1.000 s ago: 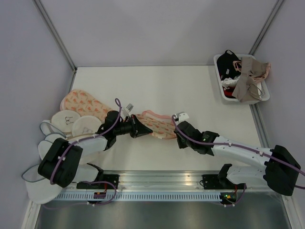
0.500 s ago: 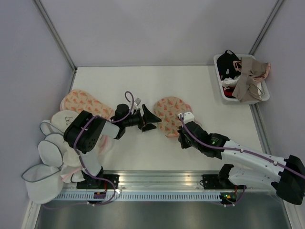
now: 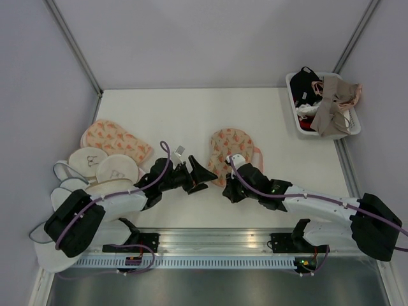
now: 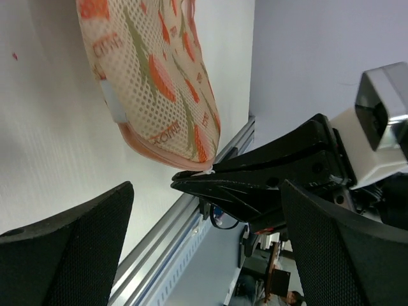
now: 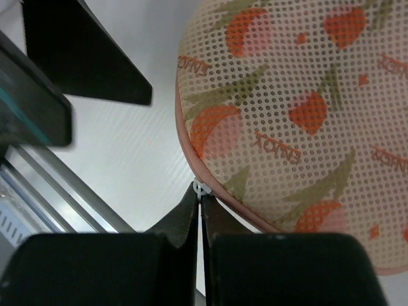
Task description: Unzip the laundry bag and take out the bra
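Note:
The laundry bag (image 3: 233, 149), peach mesh with an orange carrot print and pink trim, lies mid-table. It fills the upper part of the right wrist view (image 5: 287, 108) and shows at top left of the left wrist view (image 4: 153, 83). My right gripper (image 3: 227, 190) (image 5: 201, 197) is shut on the small white zipper pull (image 5: 201, 189) at the bag's near edge. My left gripper (image 3: 205, 175) (image 4: 207, 210) stands wide open just left of the bag, holding nothing, with its fingers (image 4: 70, 255) apart from the bag. The bra is hidden.
A white bin (image 3: 299, 124) at the back right holds a black garment and a beige garment (image 3: 335, 102). A second printed pouch (image 3: 111, 140) and white mesh pouches (image 3: 95, 169) lie at the left. A metal rail (image 3: 217, 239) runs along the near edge.
My left gripper has opened and let go of the bag's left end, then drawn back a little. The bag, stretched between both grippers before, now lies rounded near the right gripper.

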You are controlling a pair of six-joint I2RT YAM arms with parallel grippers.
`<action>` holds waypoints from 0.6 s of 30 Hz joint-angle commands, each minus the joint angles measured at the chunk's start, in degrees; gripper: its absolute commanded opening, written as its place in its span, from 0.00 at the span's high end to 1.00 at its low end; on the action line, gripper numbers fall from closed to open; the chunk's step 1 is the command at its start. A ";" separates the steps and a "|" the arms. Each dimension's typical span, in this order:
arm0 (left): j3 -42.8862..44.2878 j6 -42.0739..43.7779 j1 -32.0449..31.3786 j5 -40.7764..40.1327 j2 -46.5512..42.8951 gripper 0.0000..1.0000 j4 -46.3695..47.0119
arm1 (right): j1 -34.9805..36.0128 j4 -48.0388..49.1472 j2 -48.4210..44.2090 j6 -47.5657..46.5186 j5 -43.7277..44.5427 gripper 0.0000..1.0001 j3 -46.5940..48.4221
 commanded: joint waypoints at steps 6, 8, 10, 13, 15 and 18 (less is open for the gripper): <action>-0.54 -7.09 -5.37 -5.64 4.85 0.00 -0.44 | 1.26 14.16 1.51 2.23 -3.34 0.99 -0.32; -1.24 -8.33 -5.46 -6.25 7.04 0.01 2.45 | 1.44 14.52 1.07 2.05 -3.87 1.00 -0.41; -0.72 -8.33 -5.46 -6.61 8.89 0.08 3.60 | 1.79 14.70 0.89 1.70 -4.74 1.00 -0.41; -0.54 -9.29 -5.37 -5.82 12.84 0.52 10.27 | 2.49 13.65 0.54 1.08 -5.10 1.00 -0.32; -0.02 -9.73 -5.46 -5.03 14.52 0.81 11.78 | 2.67 12.33 0.28 0.65 -5.02 1.00 -0.32; 1.39 -9.21 -5.37 -4.68 15.93 0.98 11.35 | 2.93 10.31 -0.25 0.21 -5.02 0.99 -0.41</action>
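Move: About 5 cm to the left hand's right, 3 cm back and 5 cm below it is the bag's near corner at the zipper pull, which the right hand already pinches, so that corner sits some 1 cm forward and 1 cm left of the right fingertips, level with them. The white tag on the bag's edge is roughly 4 cm farther out from that corner. The bag's middle lies some 9 cm ahead of the left hand and 8 cm to its right. Sinking about 5 cm and easing some 2 cm to its right, the open left hand first draws back slightly, tips down 10 degrees, then comes forward a little and closes on the bag's edge between pull and tag. The right hand keeps its pinch on the zipper pull, carrying it about 3 cm left towards the left hand, up slightly, then settling back and down. ##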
